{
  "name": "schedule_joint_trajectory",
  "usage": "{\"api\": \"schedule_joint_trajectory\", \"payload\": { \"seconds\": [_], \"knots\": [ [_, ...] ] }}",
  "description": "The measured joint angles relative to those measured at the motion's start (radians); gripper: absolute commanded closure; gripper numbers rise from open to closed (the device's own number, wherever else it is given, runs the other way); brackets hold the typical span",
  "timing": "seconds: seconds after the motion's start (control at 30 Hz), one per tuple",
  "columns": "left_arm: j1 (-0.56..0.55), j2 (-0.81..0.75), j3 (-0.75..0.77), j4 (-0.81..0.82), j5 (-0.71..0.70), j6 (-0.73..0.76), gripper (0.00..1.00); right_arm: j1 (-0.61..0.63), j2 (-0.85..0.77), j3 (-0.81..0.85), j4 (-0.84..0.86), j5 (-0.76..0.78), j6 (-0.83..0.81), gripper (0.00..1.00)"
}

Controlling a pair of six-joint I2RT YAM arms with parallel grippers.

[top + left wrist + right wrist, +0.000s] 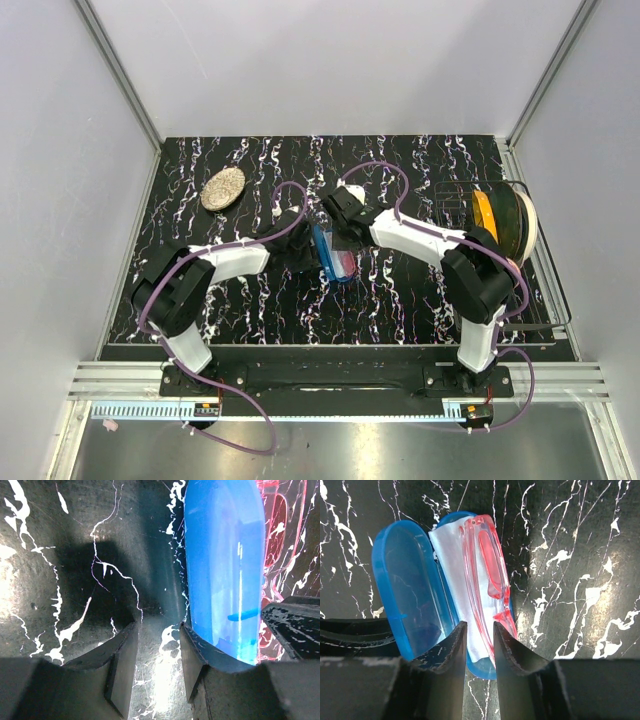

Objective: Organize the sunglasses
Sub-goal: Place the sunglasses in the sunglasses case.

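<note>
The blue case (485, 667) lies open on the black marbled table, its lid (405, 580) standing up at the left. A light cloth (451, 570) lines the base, and the pink sunglasses (487, 565) rest folded on it. My right gripper (479, 625) hovers over the case's near end, its jaws a little apart. The cloth, one pink temple arm, the case's rim and the table show in the gap. My left gripper (158, 627) stands open over bare table, its right finger (192, 655) against the lid (225, 565). In the top view both grippers (303, 250) (337, 230) meet at the case (335, 262).
A silvery oval object (222, 188) lies at the far left of the table. A wire rack (545, 300) at the right edge holds orange and white plates (500, 220). Grey walls enclose the table on three sides.
</note>
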Motion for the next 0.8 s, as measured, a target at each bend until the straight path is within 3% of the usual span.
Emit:
{"api": "schedule_joint_trajectory", "payload": {
  "seconds": [0.27,0.53,0.8],
  "knots": [
    [-0.001,0.005,0.003,0.003,0.003,0.003,0.58,0.0,-0.011,-0.042,0.005,0.016,-0.002,0.68],
    [-0.001,0.005,0.003,0.005,0.004,0.003,0.58,0.0,-0.111,-0.061,0.03,0.062,-0.012,0.84],
    [-0.001,0.006,0.003,0.006,0.005,0.003,0.58,-0.033,-0.089,-0.063,0.036,0.081,-0.011,0.89]
  ]
}}
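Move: The right hand hangs over the near part of the open sunglasses case, with the middle of the sunglasses about 3 cm ahead, 1 cm to its left and some 5 cm below. The case's raised lid is about 6 cm to its left, 2 cm ahead and 4 cm lower. From the left hand, low beside the lid's outer side, the sunglasses lie roughly 4 cm ahead, 8 cm to the right and 1 cm lower. The empty right hand eases back and right, dipping about 1 cm over the near end of the sunglasses, then rises some 4 cm while tipping its fingers up about 5 degrees and coming forward again. It carries on to the right, away from the lid and towards the case's outer edge, nearly 3 cm in all, closing its fingers from a third open to almost shut on nothing and sinking 1 cm at the last, while the left hand stays put, part open, beside the raised lid. ##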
